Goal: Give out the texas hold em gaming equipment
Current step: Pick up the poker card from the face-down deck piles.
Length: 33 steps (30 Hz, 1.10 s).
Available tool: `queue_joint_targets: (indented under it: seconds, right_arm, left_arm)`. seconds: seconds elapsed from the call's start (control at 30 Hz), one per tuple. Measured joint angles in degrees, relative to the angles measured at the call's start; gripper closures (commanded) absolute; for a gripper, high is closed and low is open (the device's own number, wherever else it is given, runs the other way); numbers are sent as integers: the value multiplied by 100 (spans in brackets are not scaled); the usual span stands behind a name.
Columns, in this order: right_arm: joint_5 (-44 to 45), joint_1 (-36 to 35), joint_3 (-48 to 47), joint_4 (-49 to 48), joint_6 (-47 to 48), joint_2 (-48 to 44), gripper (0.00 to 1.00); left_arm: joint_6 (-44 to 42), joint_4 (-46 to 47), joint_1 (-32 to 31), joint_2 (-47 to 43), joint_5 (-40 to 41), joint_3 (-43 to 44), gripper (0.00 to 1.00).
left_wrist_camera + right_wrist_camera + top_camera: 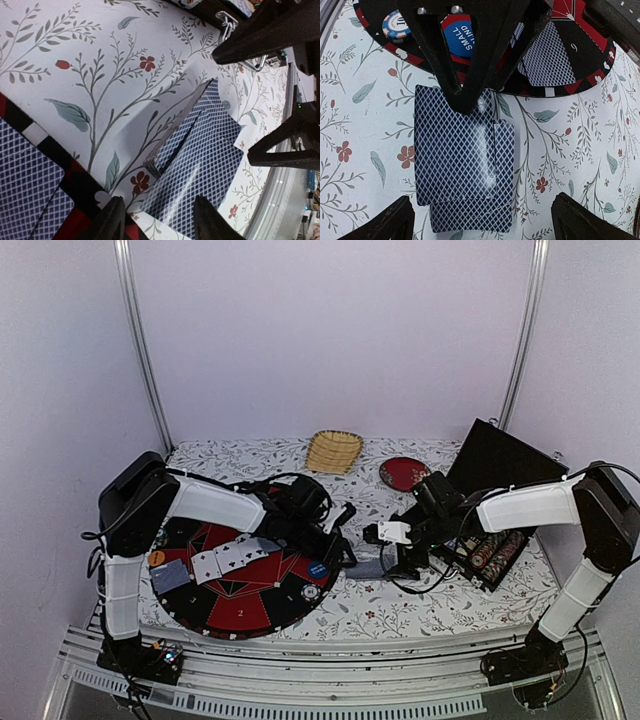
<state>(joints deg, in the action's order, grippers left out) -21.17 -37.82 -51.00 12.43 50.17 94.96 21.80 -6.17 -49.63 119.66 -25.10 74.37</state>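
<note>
A deck of blue-backed playing cards (366,568) lies on the flowered cloth just right of the round poker mat (240,612). Its top card (455,150) is slid partly off the stack (470,217). My left gripper (160,227) hovers open over that card (200,165), and one dark fingertip (465,97) rests on the card's far end. My right gripper (485,225) stands wide open, a finger on either side of the deck, touching nothing. On the mat are a blue "small blind" button (457,32), a striped chip (396,27), face-down cards (25,170) and fanned face-up cards (230,558).
An open black case (490,555) with rows of chips sits under the right arm, its lid (505,460) standing up behind. A woven basket (334,451) and a dark-red plate (404,473) stand at the back. An orange chip (157,558) lies on the mat's left.
</note>
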Motion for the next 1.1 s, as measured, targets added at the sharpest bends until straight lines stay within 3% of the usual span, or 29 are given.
queue_joint_targets:
  seconds: [0.23,0.53,0.9,1.1]
  right_arm:
    - [-74,2,-31,-55,28,260,2]
    - [-186,2,-155,-33,24,678,4]
    - [-234,2,-229,44,0,767,7]
    - [-236,2,-264,83,2,780,6]
  left_arm:
    - [151,92,-2,94,-299,2,63]
    - [199,114,-2,199,-448,9,100]
    - [63,79,4,170,-527,11,100]
    - [-299,-127,44,-468,-468,-181,100]
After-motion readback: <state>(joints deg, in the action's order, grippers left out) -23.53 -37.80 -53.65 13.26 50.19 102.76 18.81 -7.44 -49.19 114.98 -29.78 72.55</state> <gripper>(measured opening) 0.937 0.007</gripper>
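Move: The top card of the loose face-down deck lies about 5 cm to the left hand's right, 2 cm back and 2 cm below. From the left hand, the small blind chip is roughly 6 cm left and 2 cm back, and the face-down hand cards are some 5 cm left and 4 cm ahead. From the right hand, the top card is about 4 cm left, 1 cm back and 4 cm below. Open right fingers sink 3.5 cm towards the deck; left fingers close on the top card's edge, rising 3.5 cm. ##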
